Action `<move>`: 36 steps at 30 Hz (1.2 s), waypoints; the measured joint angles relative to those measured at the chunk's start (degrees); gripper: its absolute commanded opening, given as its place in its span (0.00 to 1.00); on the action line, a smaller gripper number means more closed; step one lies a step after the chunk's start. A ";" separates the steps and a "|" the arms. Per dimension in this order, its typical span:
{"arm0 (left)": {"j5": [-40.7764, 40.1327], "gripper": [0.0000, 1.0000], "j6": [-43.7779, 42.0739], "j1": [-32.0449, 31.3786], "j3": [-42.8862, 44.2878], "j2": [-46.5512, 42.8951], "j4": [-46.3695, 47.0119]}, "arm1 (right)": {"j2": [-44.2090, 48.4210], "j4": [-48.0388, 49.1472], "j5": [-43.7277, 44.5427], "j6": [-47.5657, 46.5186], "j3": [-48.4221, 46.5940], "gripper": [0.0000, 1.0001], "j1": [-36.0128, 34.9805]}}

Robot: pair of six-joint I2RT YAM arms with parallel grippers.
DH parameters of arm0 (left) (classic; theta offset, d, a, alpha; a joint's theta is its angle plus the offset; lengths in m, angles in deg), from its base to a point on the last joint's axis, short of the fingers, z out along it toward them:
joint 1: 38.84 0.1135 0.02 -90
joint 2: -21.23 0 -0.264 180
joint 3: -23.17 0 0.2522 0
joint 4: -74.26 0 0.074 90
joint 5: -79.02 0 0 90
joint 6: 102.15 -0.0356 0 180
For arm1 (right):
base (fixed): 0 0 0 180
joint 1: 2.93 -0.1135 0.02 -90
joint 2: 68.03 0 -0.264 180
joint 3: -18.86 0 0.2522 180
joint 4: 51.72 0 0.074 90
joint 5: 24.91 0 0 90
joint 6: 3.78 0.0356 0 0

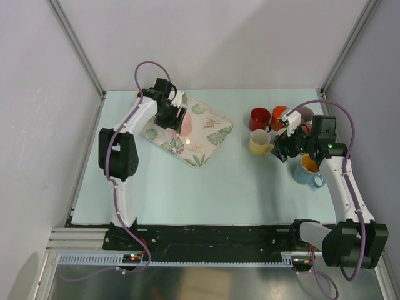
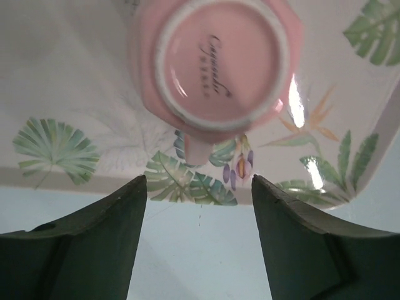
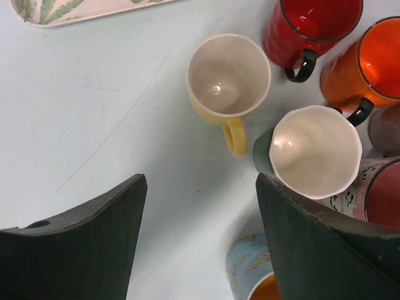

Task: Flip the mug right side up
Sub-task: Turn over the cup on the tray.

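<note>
A pink mug stands upside down on a leaf-patterned tray, its base facing up and its handle pointing toward my left gripper. My left gripper hovers over the tray's edge just short of the mug, open, with nothing between its fingers. Over at the table's right side, my right gripper is open and empty above bare table beside a cluster of upright mugs.
Upright mugs crowd the right side: yellow, red, orange, a dark one with a white inside, and a blue map-print one. Walls enclose the table.
</note>
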 measured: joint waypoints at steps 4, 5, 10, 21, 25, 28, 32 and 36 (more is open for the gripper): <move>-2.10 0.59 3.08 0.00 0.76 2.49 1.53 | 0.04 0.02 0.00 0.15 0.00 0.76 -0.68; -2.29 0.55 3.32 -0.04 1.05 3.45 1.88 | 0.04 0.00 -0.02 0.15 0.00 0.76 -0.76; -1.55 0.31 3.43 -0.20 2.58 7.26 2.91 | 0.15 -0.02 -0.02 0.55 0.00 0.76 -0.83; 7.52 0.00 3.10 -0.04 4.85 9.03 3.74 | -2.32 6.45 -0.07 11.72 -0.22 0.76 -5.18; 15.98 0.00 4.70 0.74 3.52 8.55 3.85 | -8.74 12.57 -0.87 24.09 -2.67 0.76 -8.85; 23.15 0.00 7.06 1.73 1.84 7.96 3.45 | -15.15 16.90 -1.92 33.51 -6.93 0.77 -11.96; 33.31 0.00 10.54 4.15 0.04 7.67 3.52 | -23.06 22.03 -4.31 44.35 -12.96 0.79 -14.43; 42.01 0.00 13.53 6.67 -0.92 7.15 3.80 | -31.30 25.31 -6.64 53.37 -19.87 0.85 -16.11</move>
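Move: The upside-down pink mug stands about 6 cm ahead of the left hand, 4 cm to its right and 5 cm lower, its handle towards the hand. The tray's near corner is some 10 cm back and 8 cm right of that hand, and a pale yellow mug is roughly 18 cm ahead and 5 cm left. From the right hand the pink mug is about 17 cm ahead and 34 cm left; the cream mug is 10 ahead and 7 left, the red one 18 ahead and 7 left, all some 13 cm lower. The left fingers pinch the pink mug's handle after sinking about 4 cm and reaching slightly forward, then keep hold while the hand draws back, right and up, rolling some 45 degrees so that they swing round to point right. Starting late, the open right hand sweeps left and forward, about 20 cm in all, rolling its left side up as it heads from the standing mugs towards the pink one. ##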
